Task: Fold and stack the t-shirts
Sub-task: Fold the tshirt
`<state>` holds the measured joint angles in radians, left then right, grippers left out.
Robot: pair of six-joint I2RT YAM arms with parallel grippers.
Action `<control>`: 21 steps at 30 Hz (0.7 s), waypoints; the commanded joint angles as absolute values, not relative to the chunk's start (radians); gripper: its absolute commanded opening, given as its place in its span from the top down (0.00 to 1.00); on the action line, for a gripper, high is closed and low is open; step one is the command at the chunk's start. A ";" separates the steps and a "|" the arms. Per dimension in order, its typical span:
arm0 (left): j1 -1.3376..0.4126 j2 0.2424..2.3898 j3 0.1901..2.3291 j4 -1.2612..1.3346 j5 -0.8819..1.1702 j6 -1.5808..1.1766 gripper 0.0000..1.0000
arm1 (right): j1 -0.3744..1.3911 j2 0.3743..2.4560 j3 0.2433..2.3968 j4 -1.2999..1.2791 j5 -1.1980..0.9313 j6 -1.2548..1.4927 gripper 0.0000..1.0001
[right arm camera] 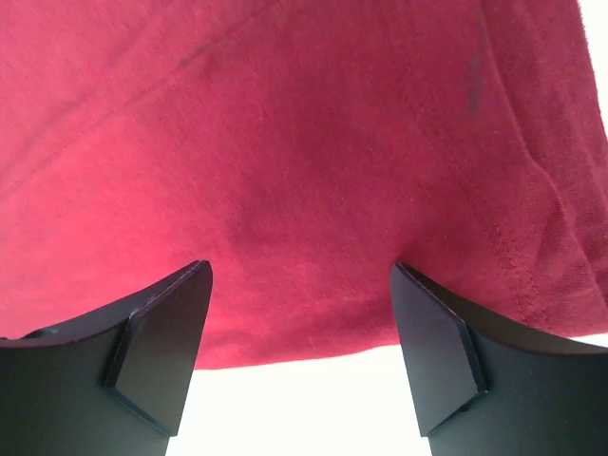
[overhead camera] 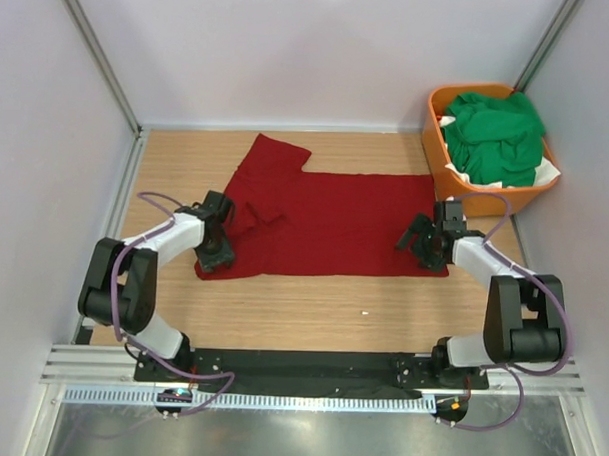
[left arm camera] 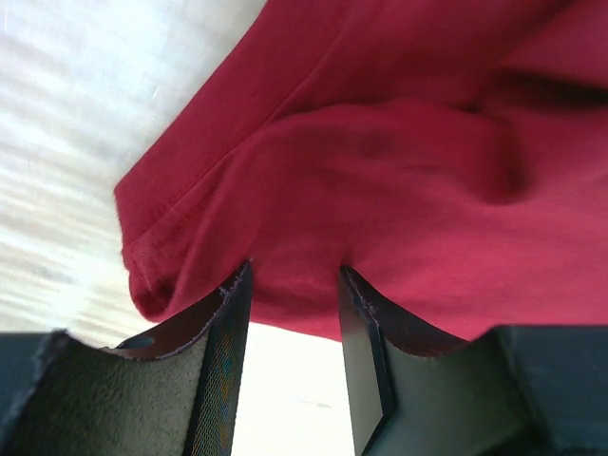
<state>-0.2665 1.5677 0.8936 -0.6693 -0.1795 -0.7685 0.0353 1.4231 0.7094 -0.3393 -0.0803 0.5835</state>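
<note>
A dark red t-shirt (overhead camera: pixel 335 219) lies spread across the wooden table, one sleeve reaching toward the back left and a rumpled fold near its left end. My left gripper (overhead camera: pixel 221 247) is at the shirt's near left corner. In the left wrist view its fingers stand partly apart, and the hem of the red cloth (left arm camera: pixel 380 171) sags between their tips (left arm camera: pixel 294 275). My right gripper (overhead camera: pixel 418 246) is at the near right corner. It is wide open (right arm camera: pixel 299 271) and straddles the shirt's edge (right arm camera: pixel 304 142). Bright green t-shirts (overhead camera: pixel 493 135) lie heaped in a basket.
The orange basket (overhead camera: pixel 436 173) stands at the back right corner, close behind the right arm. White walls close in the table on the left, back and right. A small white speck (overhead camera: pixel 365 313) lies on the bare wood in front of the shirt.
</note>
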 commanded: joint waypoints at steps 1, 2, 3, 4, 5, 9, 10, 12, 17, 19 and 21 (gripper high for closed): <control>-0.281 1.520 0.851 -0.673 -0.201 -0.813 0.57 | 0.035 1.405 0.628 -0.356 -0.005 0.641 0.18; -0.285 1.499 0.838 -0.711 -0.230 -0.821 0.57 | 0.035 1.396 0.600 -0.362 -0.005 0.650 0.17; -0.290 1.487 0.825 -0.725 -0.236 -0.836 0.57 | 0.035 1.375 0.588 -0.373 0.032 0.661 0.17; -0.293 1.471 0.816 -0.741 -0.242 -0.842 0.57 | 0.035 1.359 0.575 -0.380 0.043 0.670 0.17; -0.299 1.438 0.795 -0.770 -0.248 -0.850 0.57 | 0.035 1.342 0.554 -0.393 0.052 0.687 0.16; -0.343 1.294 0.743 -0.842 -0.245 -0.902 0.56 | 0.035 1.250 0.523 -0.471 0.063 0.745 0.16; -0.368 1.267 0.745 -0.851 -0.252 -0.926 0.53 | 0.037 1.221 0.523 -0.486 0.058 0.753 0.16; -0.403 1.214 0.788 -0.888 -0.252 -0.940 0.53 | 0.040 1.181 0.525 -0.518 0.041 0.755 0.16; -0.468 1.230 1.003 -0.925 -0.405 -0.797 0.53 | 0.051 1.095 0.613 -0.577 0.054 0.712 0.15; -0.511 1.332 1.125 -0.914 -0.448 -0.689 0.53 | 0.057 1.095 0.661 -0.587 0.051 0.689 0.16; -0.538 1.470 1.201 -0.919 -0.488 -0.638 0.54 | 0.058 1.098 0.687 -0.586 0.041 0.670 0.16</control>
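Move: Both half-open hands are down on the near strip of the t-shirt. Its near-left corner lies about 5 cm left of the left hand and 2 cm back; the bunched fold is some 11 cm ahead of that hand and 8 right, the far sleeve roughly 25 ahead and 12 right. From the right hand, the near-right corner is about 8 cm right and 3 back, the orange basket some 24 ahead and 16 right. Fingertips on the cloth, both hands drag the t-shirt's near strip back towards the robot, each going about 6 cm, the right turning some 10 degrees clockwise. The left then lifts off and climbs about 12 cm, coming forward again and slightly right, its fingertips swinging forward; the right only starts to rise, about 2 cm. Neither gripper closes. ##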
